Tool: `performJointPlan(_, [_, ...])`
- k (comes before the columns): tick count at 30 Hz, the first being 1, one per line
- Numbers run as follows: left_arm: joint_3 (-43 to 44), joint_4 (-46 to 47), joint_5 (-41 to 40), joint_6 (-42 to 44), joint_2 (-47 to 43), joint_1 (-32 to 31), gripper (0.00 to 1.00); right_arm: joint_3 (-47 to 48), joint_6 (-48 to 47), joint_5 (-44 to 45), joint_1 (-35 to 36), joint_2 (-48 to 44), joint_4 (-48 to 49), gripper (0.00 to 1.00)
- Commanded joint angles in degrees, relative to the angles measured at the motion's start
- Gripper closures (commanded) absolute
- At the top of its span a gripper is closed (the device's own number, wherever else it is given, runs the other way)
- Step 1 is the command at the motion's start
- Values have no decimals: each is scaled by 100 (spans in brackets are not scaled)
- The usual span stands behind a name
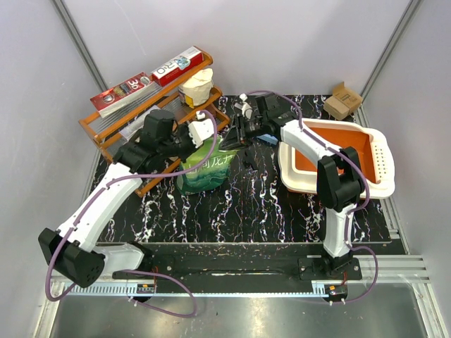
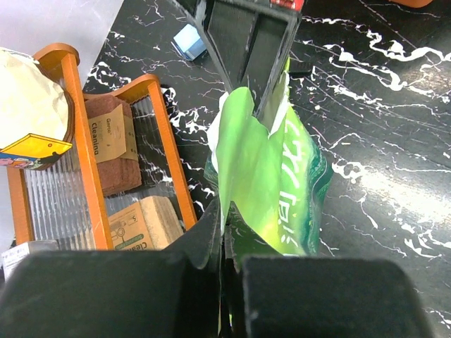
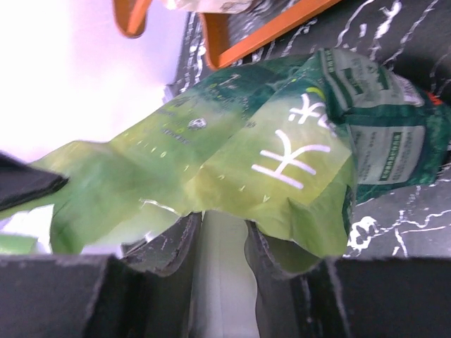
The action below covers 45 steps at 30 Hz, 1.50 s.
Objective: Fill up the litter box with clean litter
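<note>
The litter box (image 1: 381, 188), white-rimmed and orange inside, lies at the right of the table and looks bare inside. No clean litter shows in any view. A glossy green pouch (image 1: 204, 169) stands mid-table. My left gripper (image 1: 203, 135) is shut on its upper edge, and in the left wrist view the jaws (image 2: 225, 236) pinch the green film (image 2: 275, 176). My right gripper (image 1: 235, 135) is at the pouch's top from the other side. In its wrist view the jaws (image 3: 224, 222) stand apart, with the pouch's edge (image 3: 232, 155) draped across their tips.
An orange wire rack (image 1: 106, 137) stands at the back left, with boxes (image 1: 151, 77) on top and a pale bag (image 1: 196, 88) beside them. Its rails (image 2: 165, 141) run close to my left gripper. A cardboard box (image 1: 342, 101) sits behind the litter box. A small blue object (image 2: 189, 41) lies nearby.
</note>
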Motion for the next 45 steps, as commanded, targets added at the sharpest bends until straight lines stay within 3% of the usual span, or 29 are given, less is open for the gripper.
performJointPlan(1, [123,208,-239,394,-295,15,100,-157,929,-1538,-292,88,618,100])
performJointPlan(11, [18,120,-407,588,-401,15,100,-271,1589,-2119,-1082,-131,971,100])
performJointPlan(17, [105,84,-442,667,-401,15,100,-403,1677,-2375,-1207,-115,1102,100])
performJointPlan(19, [106,93,-450,676,-383,15,100,-482,2491,-2532,-1119,191,1986,100])
performJointPlan(20, [106,84,-442,685,-375,15,100,-543,3617,-2672,-1127,254,3261,100])
performJointPlan(22, [123,58,-442,693,-366,15,100,-859,4556,-3042,-1346,168,4525,100])
performJointPlan(25, [158,40,-433,702,-383,24,100,-913,4622,-2851,-1444,228,4750,100])
performJointPlan(27, [141,49,-433,746,-375,15,100,-817,5392,-2639,-1260,500,5695,100])
performJointPlan(30, [220,32,-468,746,-357,15,100,-553,5483,-2866,-1066,774,5744,100])
performJointPlan(35, [273,31,-530,799,-357,24,100,-1096,4992,-3061,-1531,133,5103,100])
performJointPlan(37, [264,23,-503,799,-348,24,100,-1308,5017,-2798,-1462,236,5171,100])
performJointPlan(40, [264,14,-468,799,-322,15,100,-1002,5877,-2901,-1242,649,6190,100])
performJointPlan(45, [282,14,-512,878,-295,15,100,-746,5430,-3069,-1531,492,5646,100])
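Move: The right hand, the scoop's handle in its fingers, is at the litter bag's mouth; the bag's middle lies about 9 cm left, 6 cm back and 9 cm below. The litter box is some 34 cm to its right, level ahead, 17 cm lower; the blue box stands 9 cm right, 3 cm ahead, also low. From the left hand, which pinches the bag's rim, the litter box is about 44 cm right, 1 cm ahead and 24 cm below. The right hand keeps its grip on the handle and draws the scoop up and out of the bag's depth towards the litter box, some 7 cm to the right, rising about 4 cm mostly early on and easing about 4 cm forward, while the wrist turns about 30 degrees, bringing the down-slanting fingers level, pointing left, and rolling the scoop. The left hand keeps pinching the bag's rim to hold the mouth open and only eases about 1.5 cm left with a slight turn, away from the scoop hand. ##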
